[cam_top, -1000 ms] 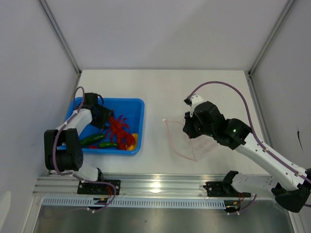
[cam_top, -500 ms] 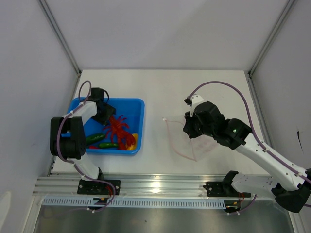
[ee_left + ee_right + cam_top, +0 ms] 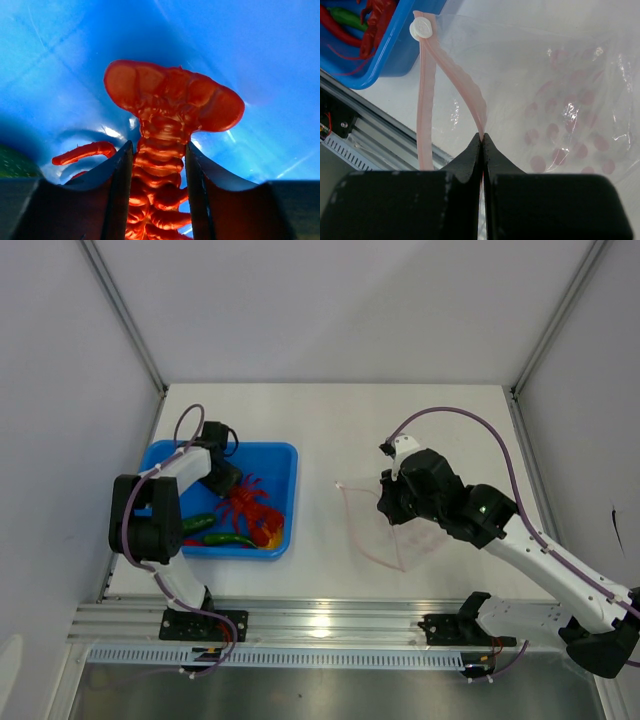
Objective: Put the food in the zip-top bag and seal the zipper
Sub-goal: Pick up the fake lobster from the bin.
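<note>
The food lies in a blue tray (image 3: 287, 452): a red lobster-shaped toy (image 3: 250, 510), dark green peppers (image 3: 196, 524) and a bit of yellow fruit (image 3: 277, 524). My left gripper (image 3: 228, 483) reaches into the tray. In the left wrist view its fingers (image 3: 120, 170) press both sides of the lobster's ribbed tail (image 3: 165, 165). The clear zip-top bag (image 3: 400, 530) lies right of the tray, its mouth gaping. My right gripper (image 3: 483, 135) is shut on the upper lip of the pink zipper (image 3: 465, 90); the lower lip (image 3: 423, 110) hangs free, with a white slider (image 3: 423, 27) at the end.
The tray's near corner (image 3: 395, 55) holds a red chili (image 3: 332, 25) and a green pepper (image 3: 347, 16). An aluminium rail (image 3: 320, 620) runs along the table's near edge. White walls enclose the table on three sides.
My left arm has swung further over the tray, and its jaws have narrowed onto the lobster's tail. The right arm and the bag have stayed still.
</note>
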### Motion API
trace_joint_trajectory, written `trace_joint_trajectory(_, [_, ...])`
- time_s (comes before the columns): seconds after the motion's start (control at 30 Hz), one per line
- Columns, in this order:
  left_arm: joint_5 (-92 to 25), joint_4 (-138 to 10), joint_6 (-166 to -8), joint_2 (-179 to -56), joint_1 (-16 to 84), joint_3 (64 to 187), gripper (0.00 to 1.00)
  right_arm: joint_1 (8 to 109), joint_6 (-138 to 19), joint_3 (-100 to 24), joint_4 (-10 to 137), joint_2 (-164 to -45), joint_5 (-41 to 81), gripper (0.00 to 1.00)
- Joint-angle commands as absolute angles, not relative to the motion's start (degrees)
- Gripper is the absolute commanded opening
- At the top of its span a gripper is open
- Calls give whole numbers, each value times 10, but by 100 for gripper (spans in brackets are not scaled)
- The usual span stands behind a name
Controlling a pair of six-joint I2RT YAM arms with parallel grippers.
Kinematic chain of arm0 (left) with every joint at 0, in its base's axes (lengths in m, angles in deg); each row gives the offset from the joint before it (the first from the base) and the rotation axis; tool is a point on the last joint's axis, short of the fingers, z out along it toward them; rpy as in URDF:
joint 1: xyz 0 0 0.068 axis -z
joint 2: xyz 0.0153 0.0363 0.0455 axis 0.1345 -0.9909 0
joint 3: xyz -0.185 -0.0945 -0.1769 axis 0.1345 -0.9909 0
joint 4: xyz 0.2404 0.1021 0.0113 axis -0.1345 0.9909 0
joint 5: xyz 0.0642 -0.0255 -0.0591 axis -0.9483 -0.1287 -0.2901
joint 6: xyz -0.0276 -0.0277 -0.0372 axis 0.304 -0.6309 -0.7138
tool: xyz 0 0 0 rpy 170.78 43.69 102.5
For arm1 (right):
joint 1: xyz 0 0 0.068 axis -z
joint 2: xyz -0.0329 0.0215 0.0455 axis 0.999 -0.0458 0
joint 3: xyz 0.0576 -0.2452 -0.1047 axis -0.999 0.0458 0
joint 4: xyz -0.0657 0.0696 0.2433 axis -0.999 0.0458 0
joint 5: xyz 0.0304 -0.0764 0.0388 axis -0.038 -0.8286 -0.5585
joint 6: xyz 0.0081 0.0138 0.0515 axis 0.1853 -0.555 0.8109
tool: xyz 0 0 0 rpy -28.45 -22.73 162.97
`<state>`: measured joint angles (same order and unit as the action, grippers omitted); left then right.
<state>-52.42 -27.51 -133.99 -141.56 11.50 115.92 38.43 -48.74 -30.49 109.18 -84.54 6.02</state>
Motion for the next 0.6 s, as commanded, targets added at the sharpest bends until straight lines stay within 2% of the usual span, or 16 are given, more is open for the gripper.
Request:
trace_joint_trajectory(0.0, [-541,-278,-1330,-1421,120,1171,30,382,-488,-311,1085,-832,51,0])
trace_joint_trajectory(0.03, [-541,-283,-1327,-1416,120,1166,20,382,-488,-311,1086,-832,51,0])
trace_joint_trajectory(0.13, [-546,-280,-1321,-1401,120,1163,1,382,-487,-313,1089,-833,49,0])
trace_joint_trajectory(0.57, [-577,-256,-1287,-1235,120,1145,1,382,-466,-318,1091,-837,60,0])
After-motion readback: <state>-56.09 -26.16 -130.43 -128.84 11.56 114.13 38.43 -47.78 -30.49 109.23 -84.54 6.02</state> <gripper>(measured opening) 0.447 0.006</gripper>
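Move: The left gripper already has the fake lobster by the tail. The lobster's middle lies about 8 cm back and 7 cm right of the gripper, with the cucumber some 12 cm back and 8 cm left, and the yellow pepper 15 cm back and 11 cm right, all near its own height. The bag mouth is roughly 13 cm back, 35 cm right and 8 cm higher; from the right gripper it lies about 2 cm ahead, 5 cm left and 13 cm below. Keep the left fingers pinched on the lobster's tail and, after barely stirring at first, raise it from the floor of the bin, about 6 cm and gathering speed. Let the hand drift a centimetre or so to the left as it climbs, and tilt the wrist some 10 degrees so the fingertips swing forward. Keep the right gripper still, shut on the bag's edge. ##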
